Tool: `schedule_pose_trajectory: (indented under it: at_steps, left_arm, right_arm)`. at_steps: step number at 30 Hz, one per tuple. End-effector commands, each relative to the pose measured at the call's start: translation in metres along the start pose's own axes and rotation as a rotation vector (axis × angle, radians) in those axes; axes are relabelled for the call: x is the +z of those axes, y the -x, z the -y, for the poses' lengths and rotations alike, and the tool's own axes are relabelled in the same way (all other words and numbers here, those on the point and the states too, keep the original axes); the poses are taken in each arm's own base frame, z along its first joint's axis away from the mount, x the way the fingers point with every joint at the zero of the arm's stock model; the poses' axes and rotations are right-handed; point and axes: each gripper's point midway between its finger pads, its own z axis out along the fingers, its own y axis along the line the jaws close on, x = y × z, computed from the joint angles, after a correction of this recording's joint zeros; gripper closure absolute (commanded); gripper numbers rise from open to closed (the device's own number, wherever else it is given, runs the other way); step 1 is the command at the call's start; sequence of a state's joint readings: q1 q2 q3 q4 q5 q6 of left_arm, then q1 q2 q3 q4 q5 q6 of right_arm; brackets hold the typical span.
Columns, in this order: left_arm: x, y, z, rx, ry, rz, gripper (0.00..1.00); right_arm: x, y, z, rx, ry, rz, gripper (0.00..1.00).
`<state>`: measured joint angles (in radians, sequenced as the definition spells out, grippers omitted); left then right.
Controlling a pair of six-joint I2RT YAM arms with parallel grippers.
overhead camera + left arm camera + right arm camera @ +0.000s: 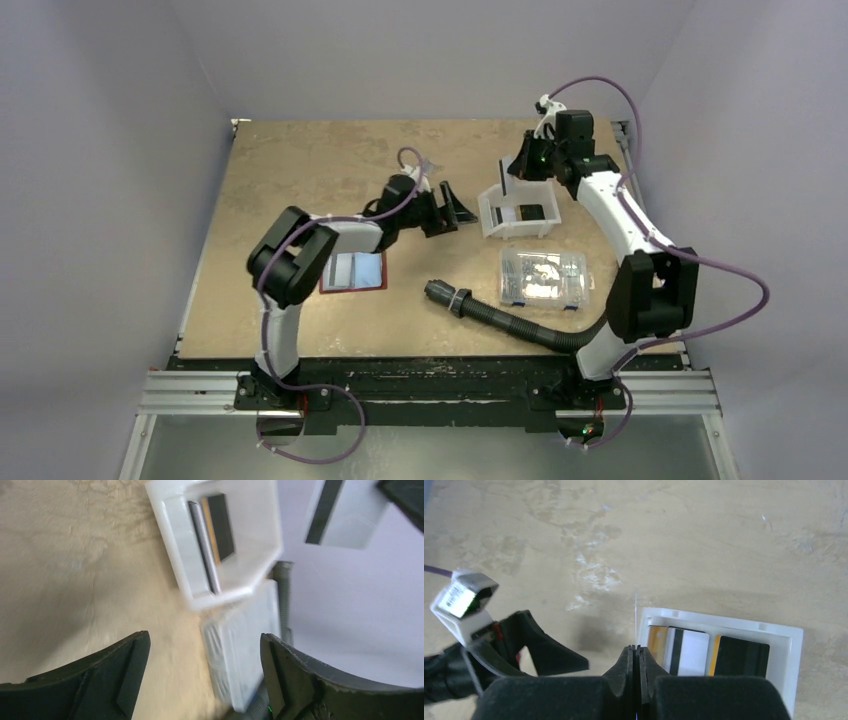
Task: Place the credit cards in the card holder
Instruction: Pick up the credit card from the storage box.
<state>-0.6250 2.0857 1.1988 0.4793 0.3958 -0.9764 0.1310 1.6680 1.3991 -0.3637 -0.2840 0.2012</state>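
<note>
The red card holder [324, 284] lies open on the table under my left arm, with a blue card [369, 268] and a pale card [343, 270] on it. My left gripper [452, 210] hangs open and empty between the holder and the white tray [489, 222]; its fingers [132, 665] frame the bare table. My right gripper [512, 170] is shut on a credit card [503, 187] held upright above the tray's left end. That card shows edge-on [635, 615] above the closed gripper [635, 650], and as a pale card with a black stripe [345, 515]. More cards [689, 652] lie in the tray [795, 645].
A clear compartment box [543, 277] lies in front of the tray. A black corrugated hose [500, 315] runs across the table from the right arm's base towards the middle. The table's far left corner is bare tan surface.
</note>
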Motion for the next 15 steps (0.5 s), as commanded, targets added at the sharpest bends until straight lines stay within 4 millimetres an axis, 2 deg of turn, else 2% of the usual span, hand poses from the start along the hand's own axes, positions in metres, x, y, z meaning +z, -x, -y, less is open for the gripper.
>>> schedule_pose_trajectory:
  at_steps: [1,3,6,8,10,11,14,15]
  left_arm:
    - [-0.095,0.035,0.065,0.048,-0.28,-0.012,0.14]
    - [-0.138,0.042,0.078,0.051,-0.379,-0.017,0.14]
    - [-0.2,0.055,0.092,0.064,-0.471,0.033,0.17]
    - [-0.232,0.066,0.09,0.058,-0.46,0.097,0.17]
    - [-0.259,0.077,0.085,0.047,-0.42,0.174,0.16]
    - [-0.268,0.079,0.084,0.039,-0.405,0.199,0.16]
    - [-0.283,0.082,0.078,0.008,-0.377,0.281,0.17]
    - [-0.287,0.083,0.078,-0.001,-0.383,0.299,0.21]
  right_arm:
    - [-0.039,0.017,-0.057,-0.026,0.127,0.07,1.0]
    - [-0.048,0.011,-0.109,0.018,0.327,0.07,1.0]
    - [-0.068,0.004,-0.201,0.163,0.717,0.077,1.0]
    - [-0.079,0.001,-0.243,0.238,0.88,0.099,1.0]
    - [-0.09,-0.006,-0.281,0.311,1.015,0.102,1.0]
    - [-0.091,-0.01,-0.294,0.35,1.064,0.098,1.0]
    - [-0.094,-0.018,-0.32,0.467,1.201,0.067,1.0]
    - [-0.096,-0.019,-0.324,0.497,1.242,0.066,1.0]
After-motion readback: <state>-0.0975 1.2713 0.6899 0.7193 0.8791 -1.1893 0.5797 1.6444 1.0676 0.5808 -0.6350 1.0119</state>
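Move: Roughly 9 cm to the left hand's right, 8 cm ahead and 9 cm above is the credit card already gripped by the right hand; the storage box is 13 cm right of the left hand, 2 ahead, 5 below. From the right hand, the left gripper is about 10 cm left, 6 back, 11 below, the storage box 3 right, 4 back, 15 below, and the card holder 33 left, 19 back, 18 below. Carrying its pinched card away from the storage box, the right hand rises, then sweeps left about 25 cm and back 13, rolling its left side up and turning counter-clockwise. The left hand, fingers still wide open, swings about 21 cm left and as much up, drawing back slightly and tipping its fingers upward, so the card comes in close to its jaws. ##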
